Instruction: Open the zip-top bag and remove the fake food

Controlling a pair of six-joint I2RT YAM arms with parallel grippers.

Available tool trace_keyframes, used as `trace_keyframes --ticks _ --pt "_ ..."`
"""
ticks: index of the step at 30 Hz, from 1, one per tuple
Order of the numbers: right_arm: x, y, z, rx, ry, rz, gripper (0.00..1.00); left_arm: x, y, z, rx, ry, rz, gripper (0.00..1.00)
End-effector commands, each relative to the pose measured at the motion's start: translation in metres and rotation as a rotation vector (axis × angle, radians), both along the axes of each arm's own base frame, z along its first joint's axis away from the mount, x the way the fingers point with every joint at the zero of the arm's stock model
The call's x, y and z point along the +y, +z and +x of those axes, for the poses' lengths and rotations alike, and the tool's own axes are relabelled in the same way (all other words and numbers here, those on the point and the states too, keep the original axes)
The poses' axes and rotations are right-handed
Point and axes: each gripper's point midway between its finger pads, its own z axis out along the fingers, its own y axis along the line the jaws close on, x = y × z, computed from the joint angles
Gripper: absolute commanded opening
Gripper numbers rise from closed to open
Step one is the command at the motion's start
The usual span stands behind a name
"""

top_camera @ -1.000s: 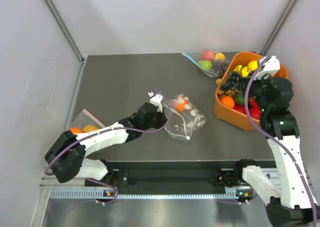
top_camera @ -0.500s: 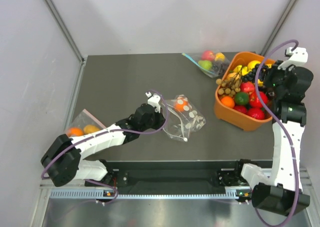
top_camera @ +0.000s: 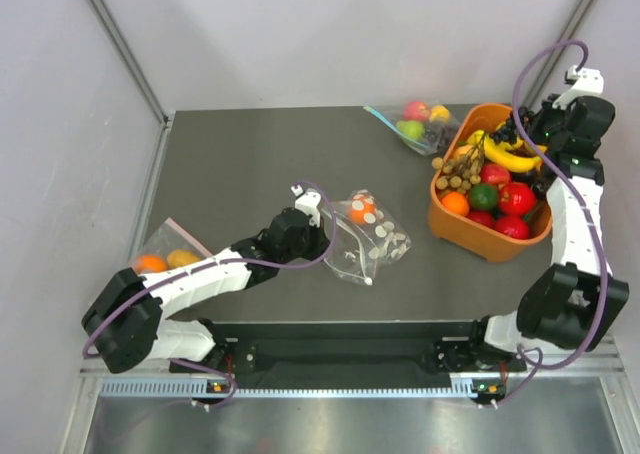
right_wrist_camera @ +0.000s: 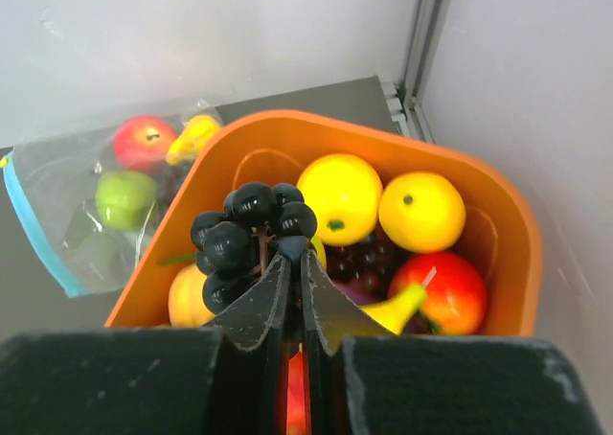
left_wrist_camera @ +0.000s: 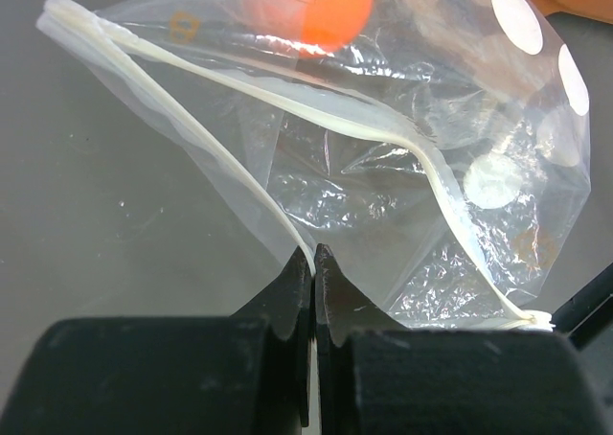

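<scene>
The zip-top bag [top_camera: 372, 238], clear with white dots, lies mid-table with its mouth pulled apart [left_wrist_camera: 402, 148]. An orange ball [top_camera: 361, 212] of fake food sits inside it [left_wrist_camera: 321, 4]. My left gripper [top_camera: 330, 236] is shut on the bag's near zip edge [left_wrist_camera: 313, 253]. Over the far corner of the orange bin [top_camera: 470, 236], my right gripper [top_camera: 520, 134] is shut [right_wrist_camera: 295, 243] on the stem of a bunch of black grapes [right_wrist_camera: 239, 236]. A yellow banana [top_camera: 510, 159] and tan-brown berries [top_camera: 455, 170] lie in the bin.
The bin [right_wrist_camera: 479, 181] holds several other toy fruits. A clear bag with a blue zip strip [top_camera: 412, 124] lies left of it at the back. A pink-edged bag with oranges [top_camera: 165, 256] sits at the table's left edge. Walls stand close at the left, right and back.
My right arm swung from over the bin's middle out to its far right corner, carrying the black grapes. The left gripper kept its hold, and the bag barely shifted.
</scene>
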Motion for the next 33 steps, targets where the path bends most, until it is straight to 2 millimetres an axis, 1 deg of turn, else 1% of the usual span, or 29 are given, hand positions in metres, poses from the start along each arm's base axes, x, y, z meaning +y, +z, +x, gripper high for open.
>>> trace_keyframes --ticks 1,3,5,6,7,11,12,14,15,16,17,18,19,21,22,24,29,31,32,33 --pt "-0.006 0.051 0.026 -0.163 0.035 -0.035 0.01 0.001 0.007 0.005 -0.026 0.009 -0.010 0.00" --pt "-0.009 0.043 0.037 -0.157 0.038 -0.024 0.01 0.000 0.005 0.004 -0.019 0.008 -0.010 0.00" --pt "-0.010 0.042 0.044 -0.171 0.042 -0.024 0.01 0.001 0.005 0.004 -0.016 0.010 -0.011 0.00" --pt "-0.012 0.036 0.051 -0.163 0.047 -0.019 0.01 0.001 0.006 0.004 -0.019 0.011 -0.010 0.00" --pt "-0.010 0.037 0.055 -0.172 0.061 -0.014 0.01 0.002 0.006 0.004 -0.018 0.014 -0.009 0.00" --pt "-0.007 0.028 0.072 -0.161 0.104 0.004 0.05 0.006 0.007 0.004 -0.022 0.026 -0.003 0.00" --pt "-0.008 0.021 0.078 -0.149 0.113 0.014 0.06 0.006 0.007 0.004 -0.024 0.027 -0.004 0.00" --pt "-0.005 0.016 0.084 -0.143 0.137 0.021 0.07 0.006 0.008 0.004 -0.024 0.030 -0.006 0.00" --pt "-0.005 0.006 0.088 -0.127 0.147 0.032 0.11 0.006 0.008 0.004 -0.023 0.029 -0.007 0.00" --pt "-0.002 0.004 0.091 -0.120 0.163 0.039 0.16 0.006 0.008 0.004 -0.022 0.029 -0.006 0.00" --pt "-0.001 -0.002 0.091 -0.099 0.170 0.047 0.26 0.005 0.009 0.004 -0.023 0.029 -0.007 0.00" --pt "0.001 -0.009 0.094 -0.082 0.180 0.048 0.45 0.005 0.009 0.004 -0.021 0.027 -0.006 0.00" --pt "0.004 -0.012 0.095 -0.074 0.193 0.048 0.51 0.005 0.009 0.004 -0.019 0.025 -0.006 0.00" --pt "0.005 -0.015 0.093 -0.068 0.195 0.048 0.63 0.004 0.011 0.005 -0.020 0.025 -0.007 0.00" --pt "0.004 -0.016 0.092 -0.067 0.190 0.049 0.65 0.004 0.011 0.004 -0.019 0.023 -0.007 0.00" --pt "0.005 -0.014 0.089 -0.072 0.187 0.047 0.68 0.004 0.011 0.004 -0.019 0.023 -0.007 0.00" --pt "0.007 -0.004 0.079 -0.090 0.178 0.043 0.70 0.003 0.012 0.004 -0.014 0.021 -0.014 0.00" --pt "0.010 0.003 0.070 -0.109 0.177 0.043 0.70 0.002 0.011 0.003 -0.010 0.018 -0.015 0.00" --pt "0.013 0.016 0.063 -0.137 0.178 0.033 0.70 0.002 0.011 0.003 -0.009 0.017 -0.015 0.00" --pt "0.014 0.015 0.058 -0.139 0.175 0.040 0.70 0.002 0.012 0.003 -0.010 0.016 -0.018 0.00"
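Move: The spot for the held black grapes, inside the far-left corner of the orange bin, lies about 14 cm ahead of the right hand, 1 cm left and 16 cm below. The near yellow apple is some 12 cm ahead and 4 cm right, the banana about 5 cm ahead and 3 cm right, both roughly 17 cm below. The other fruit bag sits about 17 cm ahead, 14 cm left, 28 cm below. From the left hand the spot is roughly 32 cm ahead, 42 cm right and 4 cm higher. The black grapes, already pinched in the right fingertips over the bin, are carried forward about 9 cm and down 5 cm towards its far-left corner, with a slight counter-clockwise turn. The fingers start to part late in that reach and open wide, letting the grapes go above the heap; the open hand stays over the bin and just begins to draw back. The left hand keeps its pinch on the open bag's edge. ##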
